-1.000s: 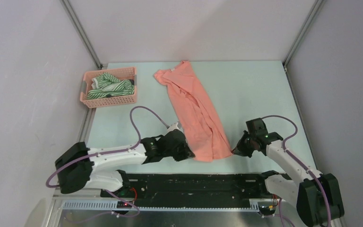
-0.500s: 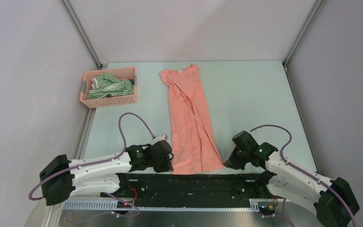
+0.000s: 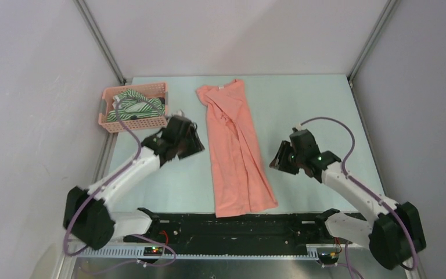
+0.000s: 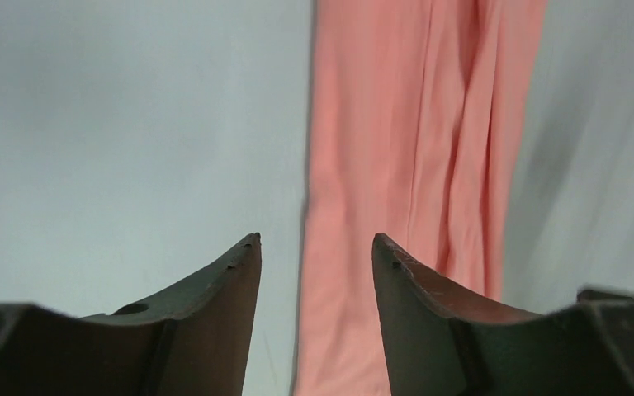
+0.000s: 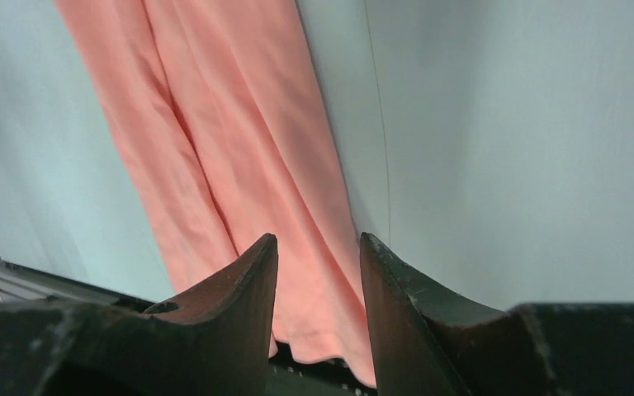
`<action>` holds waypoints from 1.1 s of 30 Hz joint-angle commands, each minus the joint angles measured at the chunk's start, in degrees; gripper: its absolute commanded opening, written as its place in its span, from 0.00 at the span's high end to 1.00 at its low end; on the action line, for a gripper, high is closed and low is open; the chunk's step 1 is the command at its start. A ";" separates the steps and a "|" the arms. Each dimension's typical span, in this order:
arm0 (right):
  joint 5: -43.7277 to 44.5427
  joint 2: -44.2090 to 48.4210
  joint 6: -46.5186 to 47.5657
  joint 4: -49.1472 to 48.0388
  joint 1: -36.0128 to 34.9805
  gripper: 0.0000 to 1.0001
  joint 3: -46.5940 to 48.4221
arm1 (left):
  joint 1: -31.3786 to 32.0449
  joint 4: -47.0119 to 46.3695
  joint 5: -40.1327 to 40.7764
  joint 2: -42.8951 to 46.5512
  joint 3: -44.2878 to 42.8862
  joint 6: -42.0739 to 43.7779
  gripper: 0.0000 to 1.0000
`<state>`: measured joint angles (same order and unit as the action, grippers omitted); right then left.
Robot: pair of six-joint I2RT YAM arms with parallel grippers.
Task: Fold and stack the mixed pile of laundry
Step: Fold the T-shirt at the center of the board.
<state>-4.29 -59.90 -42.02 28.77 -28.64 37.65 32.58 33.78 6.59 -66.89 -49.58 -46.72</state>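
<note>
A salmon-pink shirt lies flat as a long strip from the far middle of the table to its near edge. It also runs through the left wrist view and the right wrist view. My left gripper hovers just left of the shirt's middle, open and holding nothing. My right gripper hovers just right of the shirt, open and holding nothing too. A green-and-white striped garment sits bunched in the pink basket.
The pink lattice basket stands at the far left of the table, close behind my left arm. A black rail runs along the near edge under the shirt's hem. Grey walls close in on three sides.
Both grippers pulled the shirt's near hem toward the near edge, then opened and let it go. Both have since moved away from the edge to either side of the shirt.
</note>
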 commanded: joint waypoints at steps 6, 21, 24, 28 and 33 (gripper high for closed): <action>-6.68 -10.24 13.02 -8.19 6.12 0.55 9.49 | -15.15 -11.92 -3.48 -29.40 -23.32 7.19 0.44; -15.42 -16.81 17.07 -7.56 14.40 0.57 12.67 | -21.29 -13.46 -6.15 -68.29 -60.96 -0.02 0.42; -16.30 -16.96 17.46 -6.98 15.77 0.57 13.93 | -22.21 -13.48 -7.53 -71.47 -64.70 -1.79 0.45; -16.97 -17.63 17.45 -6.84 16.84 0.57 15.56 | -22.99 -13.52 -8.41 -75.69 -70.27 -2.75 0.57; -17.60 -19.97 17.07 -7.19 17.07 0.57 16.65 | -24.23 -14.23 -13.13 -84.29 -83.20 -4.93 0.92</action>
<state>-20.36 -78.13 -25.63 22.33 -11.75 52.01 9.28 20.71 -2.35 -145.56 -123.35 -49.30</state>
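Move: The T-shirt's far left corner, by the shoulder, lies about 38 cm ahead of the left hand, 3 cm to its left and 10 cm below. The T-shirt's middle is some 6 cm ahead and 16 cm right; the collar tag is roughly 42 cm ahead and 8 cm right. The basket sits some 30 cm ahead and 38 cm left. From the right hand, that corner is about 45 cm ahead, 38 cm left and 7 cm below. Forward in one quick sweep of nearly 40 cm, the open left hand goes up along the T-shirt's left side to its far left corner, sinking about 9 cm and turning some 20 degrees counter-clockwise. In the last stretch the fingers close most of the way around the cloth edge there. The open right hand eases forward about 10 cm, clear of the shirt's right edge. ##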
